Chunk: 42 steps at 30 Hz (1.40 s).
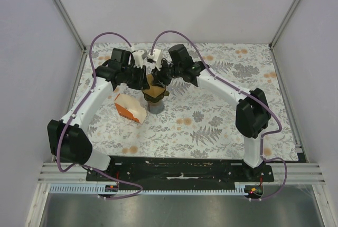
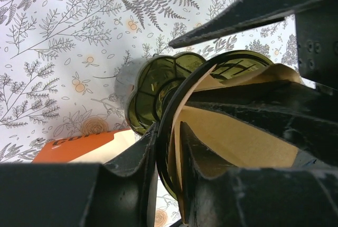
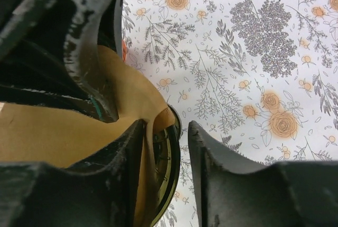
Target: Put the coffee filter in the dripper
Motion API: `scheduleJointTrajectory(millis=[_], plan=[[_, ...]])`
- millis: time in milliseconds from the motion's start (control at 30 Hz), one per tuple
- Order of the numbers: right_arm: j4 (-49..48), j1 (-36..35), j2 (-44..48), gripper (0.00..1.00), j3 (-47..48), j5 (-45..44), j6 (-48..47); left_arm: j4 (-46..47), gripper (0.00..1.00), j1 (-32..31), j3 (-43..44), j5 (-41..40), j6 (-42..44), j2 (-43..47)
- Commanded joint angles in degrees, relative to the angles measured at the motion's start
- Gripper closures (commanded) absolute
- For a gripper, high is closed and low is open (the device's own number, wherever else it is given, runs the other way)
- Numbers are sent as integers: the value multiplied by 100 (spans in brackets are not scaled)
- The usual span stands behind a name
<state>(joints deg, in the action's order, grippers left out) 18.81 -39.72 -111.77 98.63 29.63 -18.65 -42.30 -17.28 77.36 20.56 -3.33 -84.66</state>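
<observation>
The dark green dripper [image 1: 156, 102] stands mid-table with the tan coffee filter [image 1: 153, 88] sitting in its mouth. My left gripper [image 2: 169, 132] is partly open across the dripper's rim [image 2: 158, 87]: one finger is by the outside wall, the other is by the filter [image 2: 237, 132] on the inside. From the other side my right gripper [image 3: 166, 126] straddles the rim [image 3: 173, 158]. Its inner finger rests on the filter paper [image 3: 63, 132], while its outer finger stands off the rim with a clear gap, so it is open.
An orange and white wedge-shaped carton [image 1: 129, 108] lies just left of the dripper, close under my left arm. The floral tablecloth [image 1: 222, 126] covers the table. Both wrists crowd together over the dripper.
</observation>
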Motion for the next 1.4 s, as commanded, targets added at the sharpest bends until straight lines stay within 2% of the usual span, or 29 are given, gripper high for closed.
scheduleJointTrajectory(millis=[0, 167, 400, 500, 533, 733, 1000, 1200, 1367], plan=[[141, 17, -126, 51, -46, -159, -156, 29, 72, -4, -46, 28, 114, 117], [167, 17, -4, 40, -19, -80, -147, 29, 65, -4, 7, 62, 131, 134], [158, 26, 251, 20, 33, -150, -261, 3, 54, -4, 24, 80, 158, 169], [167, 35, 339, 19, 51, -115, -279, -6, 51, 14, 86, 80, 175, 169], [158, 35, 374, 13, 60, -89, -279, -32, 50, 5, 103, 89, 184, 178], [167, 44, 480, 10, 139, -88, -261, -50, 42, 32, 218, 203, 193, 196], [185, 53, 533, 9, 121, -97, -261, -146, 38, 75, 393, 256, 245, 231], [185, 61, 735, 8, 227, -10, -253, -217, 30, 119, 675, 387, 289, 222], [193, 70, 928, 7, 236, 60, -261, -243, 27, 154, 692, 423, 298, 249]])
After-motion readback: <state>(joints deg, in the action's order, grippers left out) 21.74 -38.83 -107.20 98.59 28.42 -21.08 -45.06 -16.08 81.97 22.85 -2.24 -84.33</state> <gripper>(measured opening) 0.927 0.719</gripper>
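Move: The filter sits in the dripper, both middles about 3 cm to the right of the left hand and 2 cm back, the filter 2 cm below it and the dripper 4. From the right hand both are about 3 cm left and 3 cm back, similarly low. The glass jar stands directly under the dripper, roughly 11 cm below the hands; the coffee bag is some 9 cm left of the left hand, 5 cm back and 14 cm down. Both grippers spread, releasing filter and dripper rim, then rise about 3 cm, the right easing 2 cm right. ##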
